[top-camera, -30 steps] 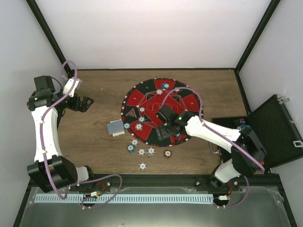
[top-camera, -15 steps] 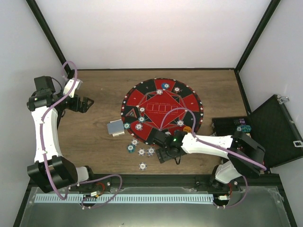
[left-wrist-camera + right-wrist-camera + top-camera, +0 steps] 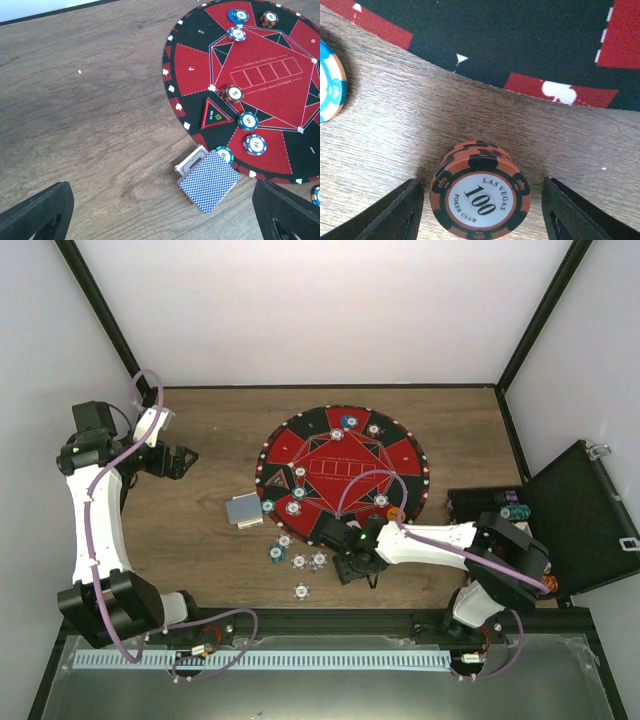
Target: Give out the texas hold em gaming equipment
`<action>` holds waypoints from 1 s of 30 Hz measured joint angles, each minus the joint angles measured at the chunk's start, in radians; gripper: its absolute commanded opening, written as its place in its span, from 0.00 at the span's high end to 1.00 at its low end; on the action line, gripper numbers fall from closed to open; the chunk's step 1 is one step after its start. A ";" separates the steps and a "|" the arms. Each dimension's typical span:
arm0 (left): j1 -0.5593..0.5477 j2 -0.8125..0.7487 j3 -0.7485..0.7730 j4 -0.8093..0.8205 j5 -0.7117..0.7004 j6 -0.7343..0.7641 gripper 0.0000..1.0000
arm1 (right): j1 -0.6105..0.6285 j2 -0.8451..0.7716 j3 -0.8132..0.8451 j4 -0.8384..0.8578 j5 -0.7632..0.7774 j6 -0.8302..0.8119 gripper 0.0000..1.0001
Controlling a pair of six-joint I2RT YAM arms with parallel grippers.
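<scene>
A maroon poker chip stack (image 3: 481, 197) marked 100 stands on the wood just in front of the mat's edge. My right gripper (image 3: 352, 565) is low over it, open, one finger on each side with a small gap to the chip. From above, that gripper hides the stack. Loose chips (image 3: 298, 561) lie left of it, and a teal chip (image 3: 329, 82) shows at the left of the wrist view. More chips (image 3: 254, 144) sit on the mat. The deck of cards (image 3: 209, 180) lies at the mat's left rim. My left gripper (image 3: 185, 460) hangs open and empty at the table's left.
The round red-and-black mat (image 3: 345, 452) fills the table's middle. An orange button disc (image 3: 396, 512) sits on its near right edge. The open black case (image 3: 580, 520) stands at the right with chips (image 3: 515, 511) inside. A triangular marker (image 3: 215, 114) lies on the mat.
My right gripper has come off the mat toward the near side and dropped over the maroon stack, and its jaws have narrowed around it. The left arm has stayed still.
</scene>
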 measured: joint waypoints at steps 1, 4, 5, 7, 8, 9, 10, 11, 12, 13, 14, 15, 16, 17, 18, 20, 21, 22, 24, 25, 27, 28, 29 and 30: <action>0.000 0.000 0.000 0.000 0.000 0.000 0.00 | 0.000 0.000 0.000 0.000 0.000 0.000 0.35; 0.000 0.000 0.000 0.000 0.000 0.000 0.00 | 0.000 0.000 0.000 -0.001 0.006 -0.002 0.40; 0.000 0.000 0.000 0.000 0.000 0.000 0.00 | 0.000 0.000 0.001 -0.001 0.008 -0.005 0.41; 0.000 0.000 0.000 0.000 0.000 0.000 0.00 | 0.000 0.000 0.002 -0.001 0.011 -0.010 0.44; 0.000 0.000 0.000 0.000 0.000 0.000 0.00 | -0.001 0.000 0.003 -0.001 0.012 -0.012 0.45; 0.000 0.000 0.000 0.000 0.000 0.000 0.00 | -0.002 0.000 0.005 -0.001 0.014 -0.016 0.46; 0.000 0.000 0.000 0.000 0.000 0.001 0.00 | -0.003 0.000 0.006 -0.001 0.015 -0.019 0.48; 0.000 -0.001 0.000 -0.001 0.000 0.001 0.00 | -0.005 0.000 0.008 0.000 0.015 -0.021 0.49; 0.000 -0.001 0.000 -0.001 0.000 0.001 0.00 | -0.008 0.000 0.009 0.000 0.015 -0.023 0.51; 0.000 -0.002 0.000 -0.001 0.000 0.002 0.00 | -0.009 0.000 0.009 0.002 0.015 -0.025 0.52; 0.000 -0.002 0.000 -0.001 0.000 0.003 0.00 | -0.009 0.000 0.009 0.002 0.014 -0.026 0.55; 0.000 -0.002 0.000 -0.001 0.000 0.003 0.00 | -0.009 0.000 0.009 0.002 0.014 -0.026 0.56; 0.000 -0.002 0.000 -0.001 0.000 0.003 0.00 | -0.009 0.000 0.009 0.002 0.014 -0.027 0.58; 0.000 -0.002 0.000 -0.001 0.000 0.003 0.00 | -0.009 0.000 0.010 0.002 0.014 -0.028 0.59; 0.000 -0.002 0.000 -0.001 0.000 0.003 0.00 | -0.009 0.000 0.011 0.002 0.014 -0.027 0.61; 0.000 -0.002 0.000 -0.001 0.000 0.003 0.00 | -0.011 0.000 0.013 0.003 0.014 -0.029 0.64; 0.000 -0.002 0.000 -0.001 0.000 0.004 0.00 | -0.012 0.000 0.013 0.003 0.014 -0.030 0.66; 0.000 -0.002 0.000 -0.001 0.000 0.004 0.00 | -0.013 0.000 0.013 0.003 0.014 -0.031 0.67; 0.000 -0.002 0.000 -0.001 -0.001 0.004 0.00 | -0.013 0.000 0.014 0.002 0.014 -0.031 0.70; 0.000 -0.002 0.000 0.000 -0.001 0.004 0.00 | -0.013 0.000 0.015 0.000 0.014 -0.031 0.70; 0.000 -0.002 0.000 0.000 -0.001 0.004 0.00 | -0.013 -0.001 0.019 -0.007 0.014 -0.031 0.71; 0.000 -0.002 0.000 -0.001 -0.001 0.004 0.00 | -0.013 -0.002 0.023 -0.013 0.014 -0.032 0.72; 0.000 -0.002 0.000 -0.001 -0.002 0.004 0.00 | -0.013 -0.005 0.032 -0.023 0.015 -0.033 0.73; 0.000 -0.002 0.000 -0.001 -0.002 0.004 0.00 | -0.014 -0.008 0.039 -0.029 0.015 -0.035 0.73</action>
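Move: The brown 100-chip stack already stands between the right hand's open fingertips, barely 1 cm ahead and practically level with them. The blue-white chips stand about 7 cm to the hand's left and 2 cm farther out; a lone chip lies some 11 cm left and 5 cm back. The round mat's middle is roughly 18 cm ahead, 2 cm left. From the idle left hand, the stack is about 32 cm right, 18 cm back and 25 cm below. Close the right gripper on the brown stack, easing about 1 cm forward as the fingers come in from both sides, until they pinch its edges and stop against it. Keep that grip with the fingers pointing down and start upwards, roughly 1 cm and mostly at the very end. ##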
